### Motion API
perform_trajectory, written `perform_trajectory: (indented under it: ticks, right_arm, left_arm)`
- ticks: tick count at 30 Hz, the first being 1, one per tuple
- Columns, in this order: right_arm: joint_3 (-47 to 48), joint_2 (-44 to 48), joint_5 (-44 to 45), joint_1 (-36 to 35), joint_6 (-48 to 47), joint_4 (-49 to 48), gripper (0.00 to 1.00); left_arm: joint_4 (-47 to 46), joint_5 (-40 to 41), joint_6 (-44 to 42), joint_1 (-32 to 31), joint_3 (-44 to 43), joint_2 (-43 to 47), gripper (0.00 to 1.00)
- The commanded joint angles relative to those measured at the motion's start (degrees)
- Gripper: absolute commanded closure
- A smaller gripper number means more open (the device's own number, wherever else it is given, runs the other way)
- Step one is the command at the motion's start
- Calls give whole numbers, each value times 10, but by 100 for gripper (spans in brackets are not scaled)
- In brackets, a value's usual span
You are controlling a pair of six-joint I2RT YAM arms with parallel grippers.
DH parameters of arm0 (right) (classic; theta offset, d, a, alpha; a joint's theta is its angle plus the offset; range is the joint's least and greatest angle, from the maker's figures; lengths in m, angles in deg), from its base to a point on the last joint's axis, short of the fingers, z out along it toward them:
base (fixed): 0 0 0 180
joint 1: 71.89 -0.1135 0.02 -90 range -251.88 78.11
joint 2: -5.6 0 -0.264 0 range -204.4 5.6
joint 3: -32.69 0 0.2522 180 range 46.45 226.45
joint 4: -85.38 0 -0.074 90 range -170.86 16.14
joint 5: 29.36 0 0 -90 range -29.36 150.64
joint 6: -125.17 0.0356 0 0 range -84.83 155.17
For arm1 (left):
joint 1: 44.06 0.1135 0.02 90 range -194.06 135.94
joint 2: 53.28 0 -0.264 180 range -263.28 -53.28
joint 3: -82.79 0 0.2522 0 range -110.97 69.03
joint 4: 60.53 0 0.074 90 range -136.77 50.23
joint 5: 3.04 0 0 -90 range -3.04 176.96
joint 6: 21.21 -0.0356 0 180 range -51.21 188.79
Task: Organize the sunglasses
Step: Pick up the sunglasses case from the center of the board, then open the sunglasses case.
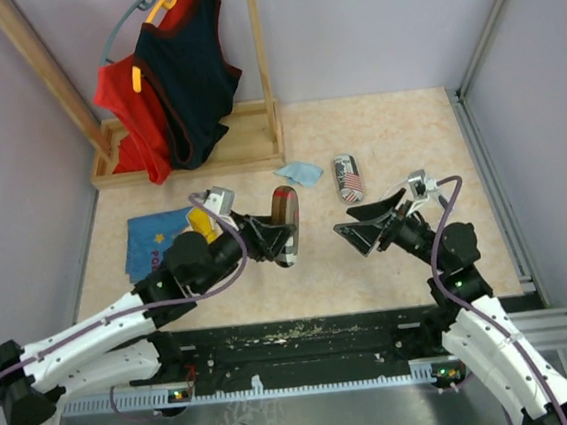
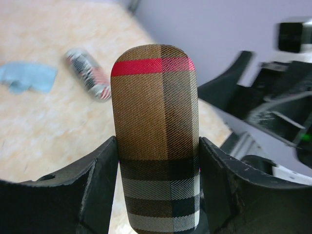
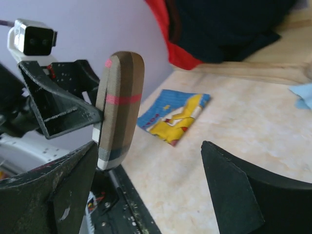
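No sunglasses show in any view. My left gripper [image 1: 284, 235] is shut on an oblong brown plaid case [image 1: 285, 217] and holds it lifted above the table, near its middle. In the left wrist view the plaid case [image 2: 155, 107] stands upright, with both fingers pressed against its sides. My right gripper [image 1: 357, 227] faces it from the right, open and empty. In the right wrist view the plaid case [image 3: 119, 107] sits just beyond the right gripper's left finger, outside its wide-apart jaws [image 3: 150, 146].
A flag-print case [image 1: 348, 178] lies on the table at the back, with a light-blue cloth [image 1: 300, 174] to its left. A blue and yellow printed cloth [image 1: 161, 239] lies at the left. A wooden rack [image 1: 198, 158] with red and navy tops stands back left.
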Motion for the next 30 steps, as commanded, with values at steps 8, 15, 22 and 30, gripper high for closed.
perform_trajectory:
  ticks: [8,15,22,30]
  right_arm:
    - [92,-77,-48,-183,-31,-252,13]
    - [122,-125,-5,-269,-79,-273,12]
    - [134,-144,9,-278,-92,-283,12]
    - [145,-167,-33,-288,-88,-309,12]
  left_arm:
    - [-152,-236,-109,5,-8,121,100]
    - [-183,-306,-106,5,-27,112,100]
    - [-214,-352,-87,5,-36,98,100]
    - [-224,-352,-84,5,-37,86,100]
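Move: The sunglasses case is already in the left fingers, its middle about 2 cm right of that hand. From the open right hand it lies some 15 cm left, about level in depth and height. On the table, roughly 25 cm below, the flag-pattern case is about 22 cm ahead and 4 cm right of the right hand; the blue cloth is some 24 cm ahead and 9 cm left of it. Both hands rise some 12 cm and draw back, the open right going about 9 left towards the held case. ##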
